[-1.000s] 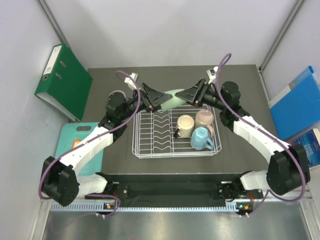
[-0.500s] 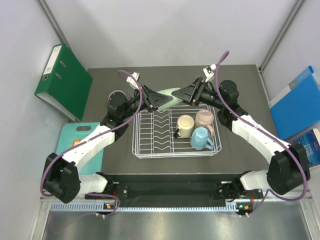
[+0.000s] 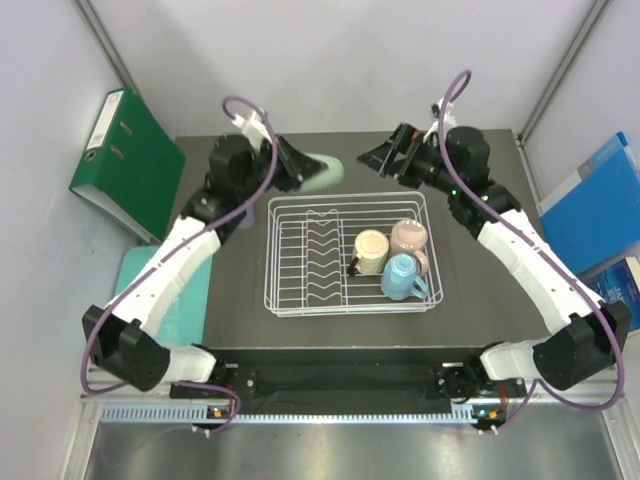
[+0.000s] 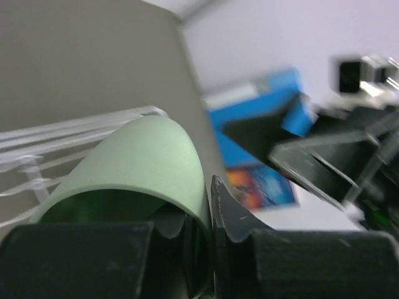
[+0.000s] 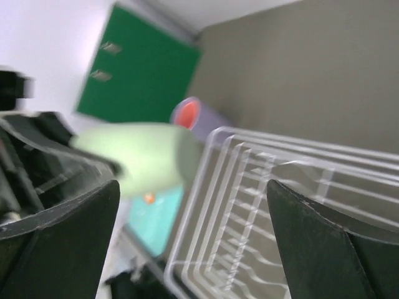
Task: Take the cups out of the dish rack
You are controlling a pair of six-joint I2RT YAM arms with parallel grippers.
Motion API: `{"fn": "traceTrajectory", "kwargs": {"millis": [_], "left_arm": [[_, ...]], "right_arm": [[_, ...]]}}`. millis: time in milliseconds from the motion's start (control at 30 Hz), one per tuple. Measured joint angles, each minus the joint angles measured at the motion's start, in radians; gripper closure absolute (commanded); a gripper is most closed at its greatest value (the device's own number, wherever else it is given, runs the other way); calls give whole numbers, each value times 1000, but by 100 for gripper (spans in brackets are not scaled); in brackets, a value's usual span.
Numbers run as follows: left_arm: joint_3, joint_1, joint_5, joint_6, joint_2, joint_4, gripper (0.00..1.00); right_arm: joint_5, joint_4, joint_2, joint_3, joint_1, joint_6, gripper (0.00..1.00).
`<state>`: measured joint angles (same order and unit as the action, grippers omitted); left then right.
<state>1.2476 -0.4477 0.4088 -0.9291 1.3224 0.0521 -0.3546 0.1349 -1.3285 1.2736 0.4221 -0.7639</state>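
My left gripper [image 3: 303, 170] is shut on the rim of a mint green cup [image 3: 320, 172], held sideways in the air beyond the far left corner of the white wire dish rack [image 3: 350, 198]. In the left wrist view one finger is inside the mint cup [image 4: 143, 162] and one outside, with the gripper [image 4: 201, 218] pinching the wall. My right gripper [image 3: 380, 158] stands open and empty to the right of that cup. A cream cup [image 3: 370, 250], a pink cup [image 3: 408, 238] and a light blue cup [image 3: 403, 277] sit in the rack's right half. A lavender cup [image 5: 190, 115] rests on the table beside the rack [image 5: 249, 134].
A green binder [image 3: 125, 160] leans at the far left and a blue folder [image 3: 595, 205] lies at the right. A teal board [image 3: 195, 310] lies left of the dark mat. Upright prongs [image 3: 320, 245] fill the rack's middle.
The left gripper closed on the mint cup and carried it up and to the left. The right gripper let go of it, opened wide and drew back to the right.
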Motion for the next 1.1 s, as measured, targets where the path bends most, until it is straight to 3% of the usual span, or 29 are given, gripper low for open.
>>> {"fn": "traceTrajectory", "kwargs": {"millis": [233,400,533,767,1100], "left_arm": [[438,68,-363,226,194,487,100],[600,76,-603,317,356,756,100],[655,98,-719,367,456,893,100],[702,171,-785,402,517,992,100],[734,214,-764,405,568,984,100]], "right_arm": [[305,312,-2,189,0,166,0],[407,444,-5,187,0,211,0],[444,489,-5,186,0,239,0],[457,513,-4,167,0,264,0],[446,520,-3,132,0,278,0]]}}
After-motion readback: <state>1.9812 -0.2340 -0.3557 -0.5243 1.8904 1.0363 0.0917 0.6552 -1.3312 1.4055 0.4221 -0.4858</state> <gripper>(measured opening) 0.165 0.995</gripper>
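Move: The left hand, still pinching the green cup by its rim, is bound for the lilac cup with the red cup nested in it, about 14 cm ahead, 20 cm left and 28 cm below. The dish rack's middle lies some 6 cm ahead and 13 cm right of that hand, 31 cm down. From the empty right hand the pink mug is about 6 cm ahead, 5 cm right, the cream mug 3 cm ahead, 5 cm left, both some 28 cm below. Leftward and forward, then steeply down, the left hand sweeps the green cup off the back of the rack towards the nested cups, about 20 cm left and 12 cm out, swinging counter-clockwise and tipping its fingers downward as it keeps its grip. The right hand, still wide open, draws about 9 cm right, then sinks, tilting down towards the rack's mugs. ##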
